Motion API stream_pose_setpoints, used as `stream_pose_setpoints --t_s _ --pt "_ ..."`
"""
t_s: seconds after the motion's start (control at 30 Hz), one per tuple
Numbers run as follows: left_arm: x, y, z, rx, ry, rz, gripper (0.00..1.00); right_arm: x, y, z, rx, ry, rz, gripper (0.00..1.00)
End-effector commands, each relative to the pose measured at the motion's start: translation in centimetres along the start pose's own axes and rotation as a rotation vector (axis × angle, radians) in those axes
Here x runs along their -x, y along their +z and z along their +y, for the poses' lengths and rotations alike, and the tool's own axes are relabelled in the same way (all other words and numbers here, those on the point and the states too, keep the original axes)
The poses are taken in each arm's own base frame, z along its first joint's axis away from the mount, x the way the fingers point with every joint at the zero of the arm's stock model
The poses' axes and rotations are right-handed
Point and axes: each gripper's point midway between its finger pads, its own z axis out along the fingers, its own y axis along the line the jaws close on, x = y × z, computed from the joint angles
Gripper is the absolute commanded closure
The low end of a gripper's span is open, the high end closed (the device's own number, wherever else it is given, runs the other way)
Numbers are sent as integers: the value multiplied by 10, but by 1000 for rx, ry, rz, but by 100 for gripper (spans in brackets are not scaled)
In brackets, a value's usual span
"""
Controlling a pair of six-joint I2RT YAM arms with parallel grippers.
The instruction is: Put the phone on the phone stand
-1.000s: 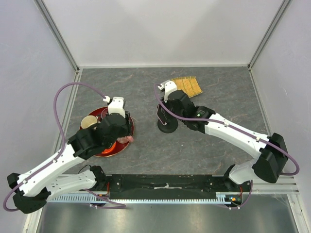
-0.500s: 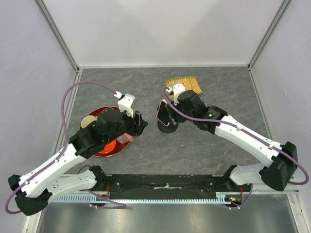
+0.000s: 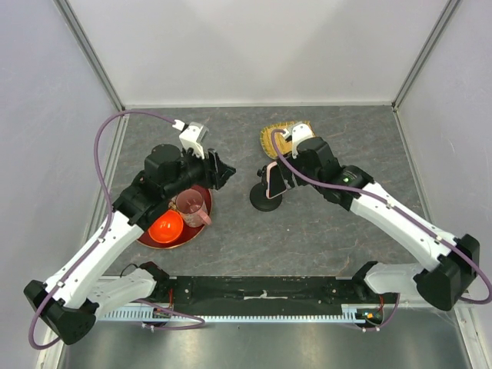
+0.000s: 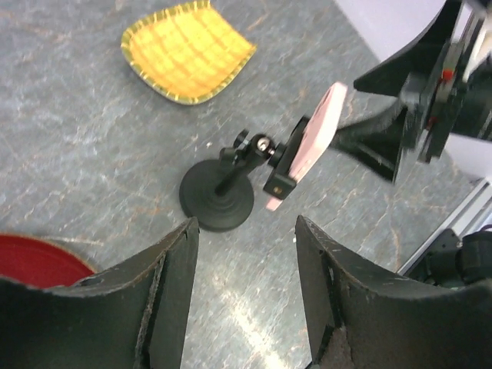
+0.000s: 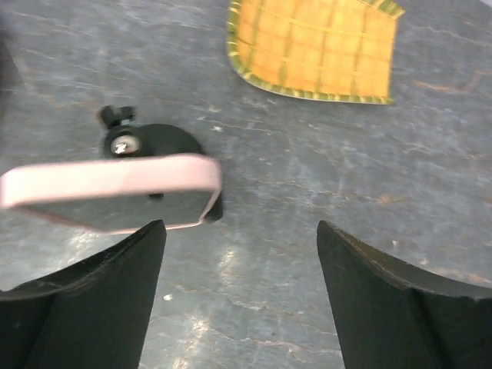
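Observation:
The phone (image 3: 272,181), pink-edged, sits tilted in the cradle of the black phone stand (image 3: 264,201) at mid-table. In the left wrist view the phone (image 4: 317,134) leans on the stand (image 4: 217,201), whose round base rests on the grey surface. My right gripper (image 3: 285,171) is just right of the phone, open and holding nothing. Seen from the right wrist, the phone (image 5: 108,192) lies at the left, ahead of that gripper (image 5: 240,229) and beside its left fingertip. My left gripper (image 3: 221,171) hovers left of the stand, open and empty (image 4: 246,223).
A yellow woven mat (image 3: 286,135) lies behind the stand, also in the wrist views (image 4: 187,50) (image 5: 315,46). A red tray (image 3: 184,237) at the left holds an orange bowl (image 3: 166,225) and a pink cup (image 3: 191,206). Grey walls enclose the table.
My right gripper has opened, let go of the phone and drawn back to the right. My left arm has swung up and right from over the tray, uncovering bowl and cup.

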Motion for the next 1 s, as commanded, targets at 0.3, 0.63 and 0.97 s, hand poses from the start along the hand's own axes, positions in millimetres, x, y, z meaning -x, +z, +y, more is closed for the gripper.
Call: stream_pose_setpoints --t_s 0.3,0.63,0.97 --pt "77 22 -12 -131 106 -192 40 40 -50 57 405 27 -302 2" --pt "43 22 5 -149 140 -192 41 50 -26 47 291 115 -314 2" --pt "44 17 11 -112 132 -200 41 46 -16 68 169 251 -292 2"
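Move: The phone, already clamped upright in the stand, sits about 6 cm to the left of the right hand, 2 cm ahead and 2 cm lower. The stand is just under it, 7 cm left, 2 cm ahead and about 8 cm down. The yellow woven tray lies some 20 cm ahead, 1 cm to the right and 15 cm below the right hand. From the left hand, the phone is roughly 13 cm right, 4 cm ahead and 9 cm down. Backing off and rising some 5 cm while its fingers spread fully, the right hand curves left in front of the phone, then comes forward and down a little to end about 7 cm left, open fingers either side of the phone. It rolls left side up nearly 20 degrees and turns counter-clockwise, partly turning back. The empty left hand eases forward, rising and sinking again, fingers still part open. ##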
